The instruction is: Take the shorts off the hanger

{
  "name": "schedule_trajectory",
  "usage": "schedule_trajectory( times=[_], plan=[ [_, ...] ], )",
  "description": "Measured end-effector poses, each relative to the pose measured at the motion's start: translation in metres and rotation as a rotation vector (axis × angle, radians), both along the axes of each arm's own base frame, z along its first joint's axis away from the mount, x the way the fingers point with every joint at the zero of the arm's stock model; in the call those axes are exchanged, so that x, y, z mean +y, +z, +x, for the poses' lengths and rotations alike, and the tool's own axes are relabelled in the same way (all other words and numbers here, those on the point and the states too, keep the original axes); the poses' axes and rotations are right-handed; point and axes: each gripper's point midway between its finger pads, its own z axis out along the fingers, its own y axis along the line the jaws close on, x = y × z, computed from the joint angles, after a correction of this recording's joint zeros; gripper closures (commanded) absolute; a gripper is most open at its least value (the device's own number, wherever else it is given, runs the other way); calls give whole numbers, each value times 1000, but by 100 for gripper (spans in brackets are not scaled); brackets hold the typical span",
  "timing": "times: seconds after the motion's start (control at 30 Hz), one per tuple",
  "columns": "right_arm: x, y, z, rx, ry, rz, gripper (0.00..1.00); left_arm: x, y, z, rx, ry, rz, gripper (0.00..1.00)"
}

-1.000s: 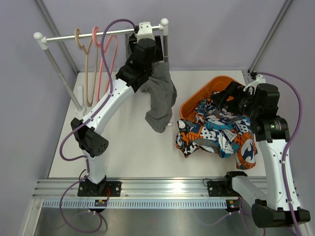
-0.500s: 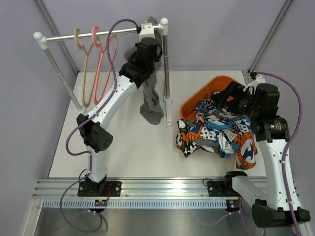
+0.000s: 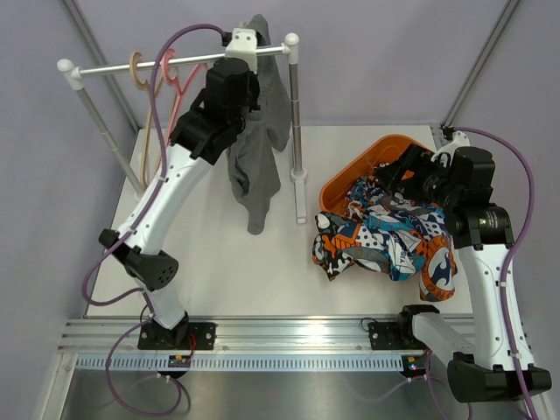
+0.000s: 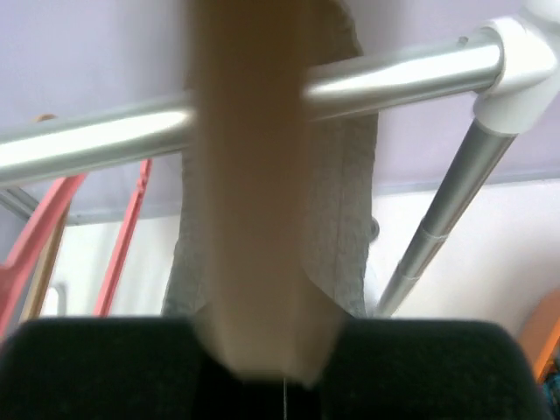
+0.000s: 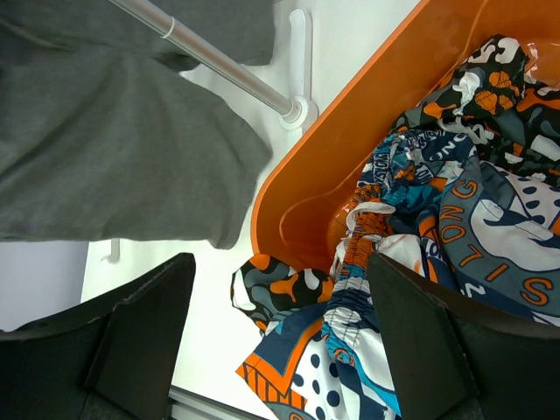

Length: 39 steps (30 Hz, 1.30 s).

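The plain dark grey shorts (image 3: 256,144) hang from a beige hanger (image 4: 254,219) raised at the rail (image 3: 105,65) of the rack. My left gripper (image 3: 248,42) is shut on that hanger; in the left wrist view the gripper (image 4: 284,372) has the blurred hanger rising out of its jaws, with the grey shorts (image 4: 346,227) behind. The blue-orange-white patterned shorts (image 3: 394,236) spill out of the orange basket (image 3: 389,147). The camouflage shorts (image 5: 284,293) lie at its rim. My right gripper (image 5: 280,297) hovers open over them, holding nothing.
A beige hanger (image 3: 138,68) and a pink hanger (image 3: 171,73) hang bare on the rail's left part. The rack's right post (image 3: 296,114) stands between the grey shorts and the basket. The left post (image 3: 105,131) stands at the table's far left.
My left gripper has shut on the hanger and lifted it up and leftwards at the rail; the grey shorts rose with it. The right arm has not moved.
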Motion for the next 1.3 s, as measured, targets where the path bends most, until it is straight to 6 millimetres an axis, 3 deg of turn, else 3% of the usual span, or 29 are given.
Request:
schedule_trajectory(
  times=[0.13, 0.23, 0.53, 0.73, 0.93, 0.97, 1.03, 1.17, 1.3],
  plan=[
    [0, -1, 1, 2, 0, -1, 12, 15, 19, -32, 7, -44, 13, 100],
    [0, -2, 2, 7, 1, -2, 12, 19, 15, -47, 44, -81, 34, 100],
    [3, -13, 8, 44, 29, -13, 12, 21, -47, -80, 244, -184, 121, 100],
    [13, -13, 6, 43, 75, -15, 13, 25, -70, -110, 323, -247, 119, 100],
    [76, -11, -5, 48, 255, -74, 14, 39, -80, -170, 354, -357, 87, 100],
    [101, -10, -15, 46, 330, -86, 14, 40, -81, -181, 354, -379, 82, 100],
    [124, -11, -20, 47, 383, -110, 14, 41, -87, -204, 357, -432, 75, 100],
    [180, -12, -27, 47, 469, -171, 15, 40, -112, -240, 395, -517, 68, 100],
    [222, -22, -31, 56, 501, -230, 15, 41, -144, -258, 468, -549, 80, 100]
  ],
)
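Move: Just below and ahead of the left hand, which already holds the hanger, hang the grey shorts, their middle about 5 cm ahead and 20 cm down. The rail's right post is 7 cm ahead and 10 cm right; the pink hanger is 5 cm ahead and 16 cm left. From the right hand the shorts lie some 22 cm ahead, 32 cm left and 9 cm below; the orange bin is 5 cm ahead, 5 cm right, well below. Drawing the held hanger and grey shorts back from the rail, the left hand comes some 26 cm towards the base, rising slightly before sinking to about 14 cm lower, turning clockwise and tipping down. The right hand waits over the bin, then sweeps about 22 cm left towards the shorts, turning counter-clockwise with fingers open; it comes close, no touch visible. ##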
